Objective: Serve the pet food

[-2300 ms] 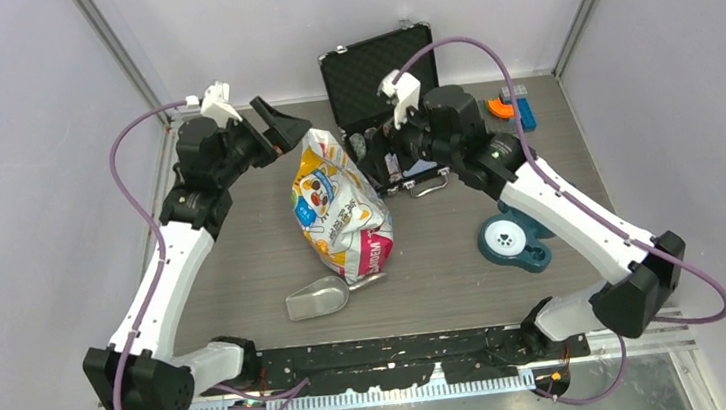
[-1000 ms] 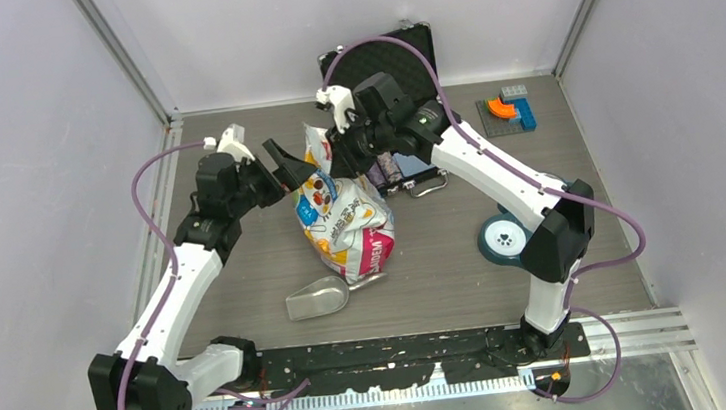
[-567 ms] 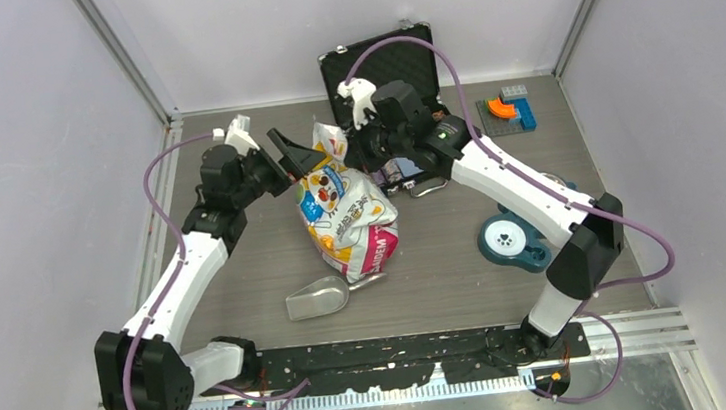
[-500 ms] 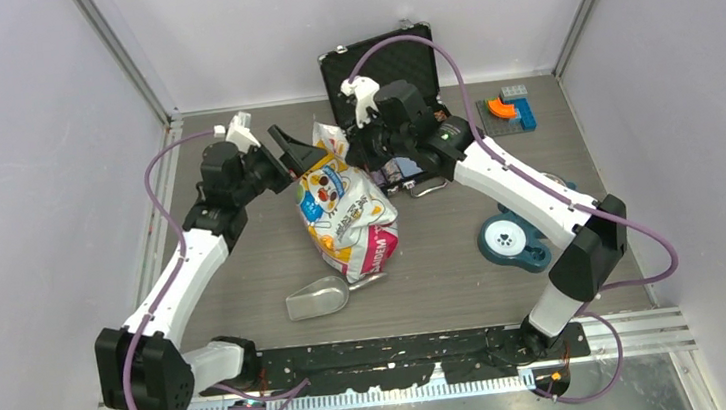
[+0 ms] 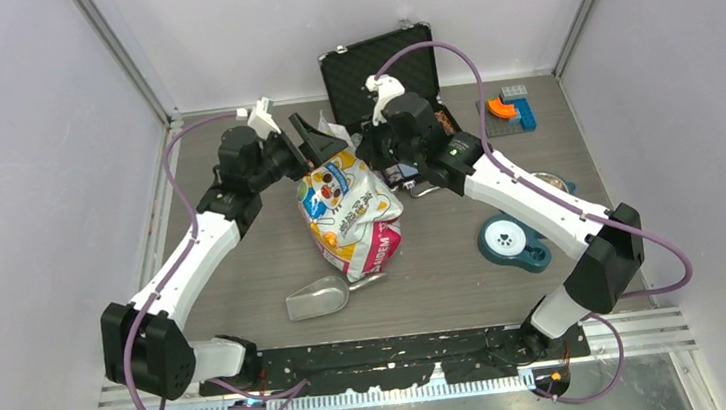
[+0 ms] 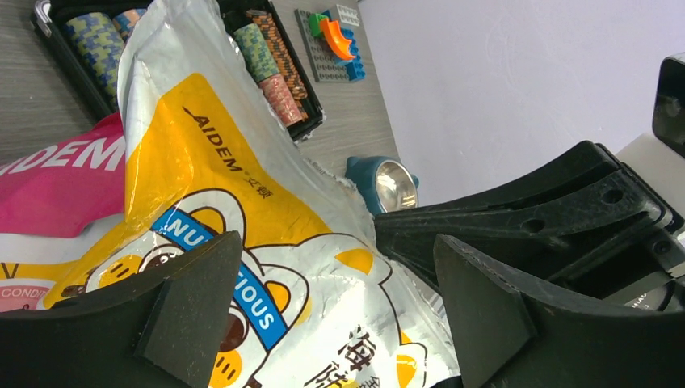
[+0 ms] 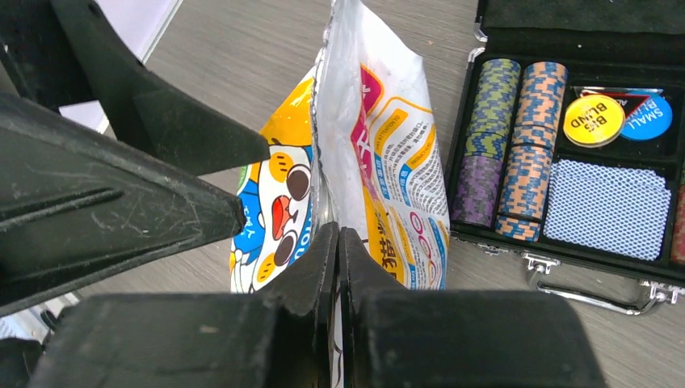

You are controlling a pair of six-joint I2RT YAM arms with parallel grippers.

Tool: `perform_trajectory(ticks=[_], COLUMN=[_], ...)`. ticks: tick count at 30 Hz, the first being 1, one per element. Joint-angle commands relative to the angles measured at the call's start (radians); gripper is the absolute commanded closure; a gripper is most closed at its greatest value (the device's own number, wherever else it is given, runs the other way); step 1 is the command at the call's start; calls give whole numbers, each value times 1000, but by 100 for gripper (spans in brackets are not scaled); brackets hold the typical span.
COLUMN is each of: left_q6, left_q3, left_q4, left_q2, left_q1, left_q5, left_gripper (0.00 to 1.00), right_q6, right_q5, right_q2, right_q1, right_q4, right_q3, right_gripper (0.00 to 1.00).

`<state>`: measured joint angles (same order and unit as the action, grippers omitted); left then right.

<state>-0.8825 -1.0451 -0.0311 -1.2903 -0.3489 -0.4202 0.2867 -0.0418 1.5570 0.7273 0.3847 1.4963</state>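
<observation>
The pet food itself is hidden inside the cartoon-cat printed bag (image 5: 352,211), which stands near the table's middle. My right gripper (image 7: 338,230) is shut on the bag's (image 7: 396,153) thin top edge, pinching the foil between its jaws; from above it sits at the bag's upper right (image 5: 366,149). My left gripper (image 6: 335,242) is open, its two wide fingers straddling the bag's printed front (image 6: 210,162) near the top. In the top view the left gripper (image 5: 318,139) is at the bag's upper left. Its black fingers (image 7: 161,113) also show in the right wrist view.
An open black case (image 5: 380,63) of poker chips (image 7: 493,137) lies just behind the bag. A clear scoop (image 5: 316,297) lies in front of the bag. A teal pet bowl stand (image 5: 513,241) is at the right, and a toy brick plate (image 5: 509,111) at the back right.
The right gripper has closed on the bag's top edge and drawn it slightly right. The left arm has swung right, bringing its open jaws down around the bag's top.
</observation>
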Motion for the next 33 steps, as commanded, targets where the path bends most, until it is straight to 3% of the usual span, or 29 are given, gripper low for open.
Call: perform_trajectory(ticks=[1, 11, 17, 33], left_q6=[32, 83, 93, 80], left_q3=[-63, -139, -110, -77], left_q4=[10, 130, 125, 134], left_q2=[-7, -45, -35, -38], left_q1=[-24, -76, -80, -96], left_q5=[24, 119, 115, 159], left_gripper=[9, 20, 31, 46], right_q6=[76, 114, 145, 176], right_q5=[-90, -16, -45, -12], right_q2=[-49, -59, -79, -112], right_q1=[-8, -8, -13, -17], right_q4=[-85, -137, -138, -170], right_q3=[-60, -90, -109, -153], right_gripper=[95, 95, 95, 95])
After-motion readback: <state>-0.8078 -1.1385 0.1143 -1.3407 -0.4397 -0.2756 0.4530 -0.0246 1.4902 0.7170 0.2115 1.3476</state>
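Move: The left gripper, open wide, has the pet food bag's pinched top edge about 5 cm to its right, level in height and straight across; the bag's middle is some 8 cm back, 4 cm right and 15 cm down. From the left hand, the chip case lies about 12 cm ahead and 19 cm right, the scoop about 22 cm back and 1 cm left, both some 27 cm below. The right gripper already pinches that top edge at its fingertips. Bring the left gripper about 2 cm right, towards the bag's top beside the right gripper, then let it sink about 1 cm, rolling its left side up slightly while the fingers narrow to roughly half open without shutting. Keep the right gripper closed on the top edge, almost in place, rolling its left side up some 10 degrees. ##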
